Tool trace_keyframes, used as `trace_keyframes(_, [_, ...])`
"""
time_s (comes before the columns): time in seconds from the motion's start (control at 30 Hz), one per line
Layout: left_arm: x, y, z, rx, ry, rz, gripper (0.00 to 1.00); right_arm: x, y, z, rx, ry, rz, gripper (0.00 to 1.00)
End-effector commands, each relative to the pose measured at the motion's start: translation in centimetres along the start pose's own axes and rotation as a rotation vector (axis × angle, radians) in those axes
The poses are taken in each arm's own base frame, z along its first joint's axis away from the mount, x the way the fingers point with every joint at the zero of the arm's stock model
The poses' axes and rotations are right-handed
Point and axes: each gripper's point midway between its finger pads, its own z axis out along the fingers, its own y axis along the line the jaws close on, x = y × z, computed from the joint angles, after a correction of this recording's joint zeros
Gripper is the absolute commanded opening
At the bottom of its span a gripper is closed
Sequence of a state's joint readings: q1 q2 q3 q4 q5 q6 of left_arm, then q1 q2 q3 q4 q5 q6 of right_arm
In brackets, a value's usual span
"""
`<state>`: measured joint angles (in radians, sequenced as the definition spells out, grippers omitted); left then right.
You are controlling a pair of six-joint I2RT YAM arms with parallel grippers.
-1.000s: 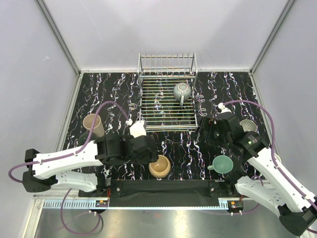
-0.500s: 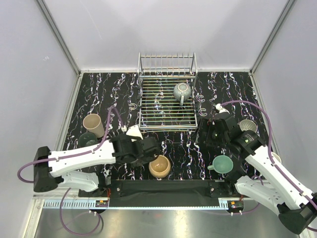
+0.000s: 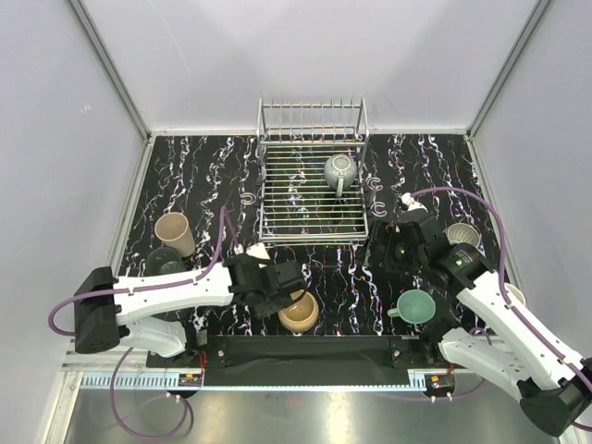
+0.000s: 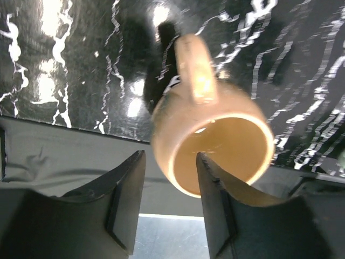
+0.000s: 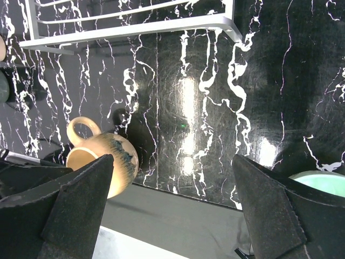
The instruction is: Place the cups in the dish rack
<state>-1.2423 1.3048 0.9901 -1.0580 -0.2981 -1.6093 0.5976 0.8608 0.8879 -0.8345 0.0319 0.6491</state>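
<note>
The silver wire dish rack [image 3: 310, 199] stands at the back centre with a grey-green mug [image 3: 339, 170] on its grid. A tan handled mug [image 3: 299, 312] sits upright near the front edge. My left gripper [image 3: 292, 285] is open right at it. In the left wrist view [image 4: 170, 157] its fingers straddle the near rim of the tan mug [image 4: 215, 124], one outside and one over the opening. My right gripper [image 3: 384, 246] is open and empty above bare table, right of the rack's front corner. The right wrist view shows its jaws wide apart [image 5: 172, 159].
A beige cup [image 3: 174, 233] lies beside a dark cup [image 3: 165, 261] at the left. A teal mug [image 3: 415, 305] and a whitish cup [image 3: 462, 235] are at the right. A black mat strip [image 3: 305, 350] lines the front edge. The rack's front rail [image 5: 135, 27] shows in the right wrist view.
My left gripper has moved down to the tan mug, and its fingers now straddle the rim. The right arm has shifted only slightly.
</note>
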Motion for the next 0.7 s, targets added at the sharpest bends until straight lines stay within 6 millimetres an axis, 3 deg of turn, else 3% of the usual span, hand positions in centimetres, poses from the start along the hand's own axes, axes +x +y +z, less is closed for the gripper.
trace_keyframes(0.0, [1.1, -0.1, 0.8, 0.009, 0.05, -0.049, 0.45, -0.2, 0.5, 0.3, -0.026, -0.009, -0.022, 0.99])
trace_keyframes(0.33, [2.6, 0.4, 3.3, -0.032, 0.086, -0.003, 0.38, 0.2, 0.7, 1.0, -0.035, 0.007, -0.016, 0.99])
trace_keyframes(0.43, [3.0, 0.4, 4.0, -0.041, 0.098, 0.013, 0.29, 0.2, 0.6, 1.1, -0.032, 0.012, -0.019, 0.99])
trace_keyframes(0.6, [2.0, 0.6, 3.7, -0.055, 0.051, 0.041, 0.0, 0.3, 0.6, 1.1, -0.033, 0.011, -0.018, 0.99])
trace_keyframes(0.67, [0.7, 1.1, 3.1, -0.081, -0.012, 0.087, 0.0, 0.2, 0.6, 1.2, -0.033, 0.009, -0.013, 0.99])
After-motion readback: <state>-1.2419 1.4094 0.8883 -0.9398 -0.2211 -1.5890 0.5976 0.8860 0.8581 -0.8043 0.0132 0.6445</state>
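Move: The brown cup lies about 4 cm to the left hand's right, roughly level front to back and some 7 cm below. The green cup stands about 24 cm farther right; the dish rack's middle is some 28 cm ahead of the brown cup. From the right hand, the brown cup lies around 10 cm back, 15 cm left and 14 cm down. The left hand sinks about 5 cm, easing slightly back, and closes its fingers, pinching the brown cup's left wall. ##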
